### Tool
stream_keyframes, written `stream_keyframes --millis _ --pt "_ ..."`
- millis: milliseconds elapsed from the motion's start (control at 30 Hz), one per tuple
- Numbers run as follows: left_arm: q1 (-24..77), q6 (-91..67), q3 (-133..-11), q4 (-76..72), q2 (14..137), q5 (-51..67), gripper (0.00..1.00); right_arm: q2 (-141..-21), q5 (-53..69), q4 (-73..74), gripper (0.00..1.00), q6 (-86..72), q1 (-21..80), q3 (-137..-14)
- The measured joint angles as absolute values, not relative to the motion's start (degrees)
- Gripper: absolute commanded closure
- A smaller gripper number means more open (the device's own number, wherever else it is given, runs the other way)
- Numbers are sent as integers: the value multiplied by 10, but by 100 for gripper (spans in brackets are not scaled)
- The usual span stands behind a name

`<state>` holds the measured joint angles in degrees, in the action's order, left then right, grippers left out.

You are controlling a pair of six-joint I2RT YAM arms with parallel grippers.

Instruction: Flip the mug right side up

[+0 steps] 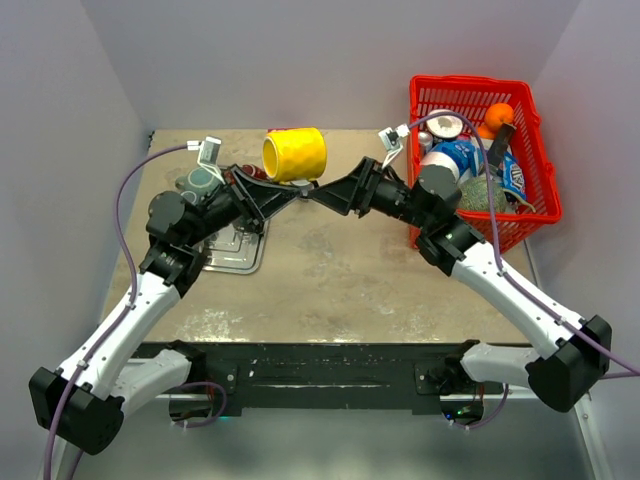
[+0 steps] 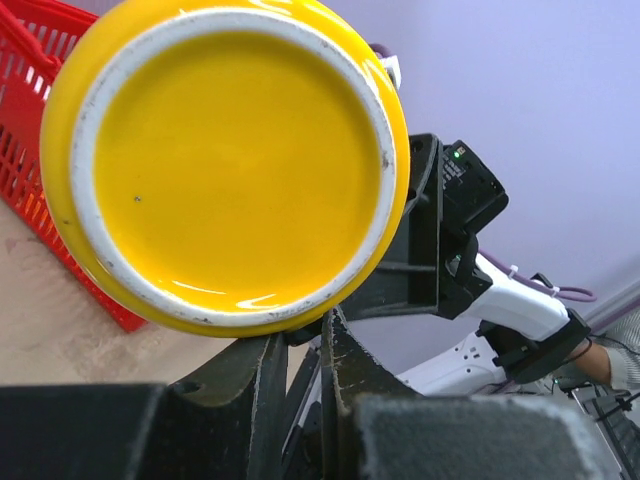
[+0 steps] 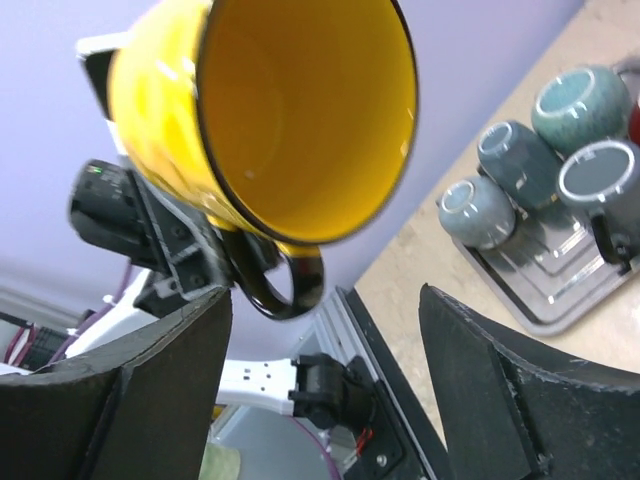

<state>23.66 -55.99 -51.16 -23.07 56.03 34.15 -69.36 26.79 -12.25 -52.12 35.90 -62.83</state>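
Note:
A yellow mug (image 1: 295,155) with a black handle (image 3: 290,280) hangs on its side above the back of the table. Its mouth (image 3: 300,110) faces my right wrist camera and its base (image 2: 230,160) faces the left one. My left gripper (image 1: 288,190) comes in from below the mug and is shut on the handle (image 2: 300,335). Opposite it, my right gripper (image 1: 312,190) is open. Its fingers (image 3: 150,380) stand wide on either side just below the handle and do not touch it.
A metal tray (image 1: 235,250) at the left holds upside-down grey mugs (image 3: 540,150). A red basket (image 1: 470,82) full of items stands at the back right. Both arms meet over the table's back middle.

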Motion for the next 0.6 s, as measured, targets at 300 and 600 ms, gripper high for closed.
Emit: stream_keyframes --millis 300,600 --pt "237 -567 -507 -259 559 376 100 -695 311 -203 38 -552 355 -630" --pt "236 -576 -500 -306 564 389 100 -741 344 -274 83 -600 355 -631"
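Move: The left hand already holds the yellow mug by its dark handle, the cup on its side and its middle about 5 cm ahead of and 3 cm above that hand. From the open right hand, the handle is some 2 cm left, 1 cm ahead and 2 cm up, the cup's middle about 6 cm ahead, 2 cm left and 4 cm up. The mug tray lies roughly 11 cm ahead, 24 cm left and 28 cm below; the red basket about 17 cm ahead, 36 cm right and 20 cm below. Around the yellow mug's handle the right fingers close from wide to about a third open, seeming to pinch it by the end. That hand first rises some 3 cm and eases back, then drifts about 1.5 cm left to the handle, dipping slightly and turning about 10 degrees. The left hand keeps its grip, easing back about 1.5 cm and up 1 cm with a slight clockwise turn. ##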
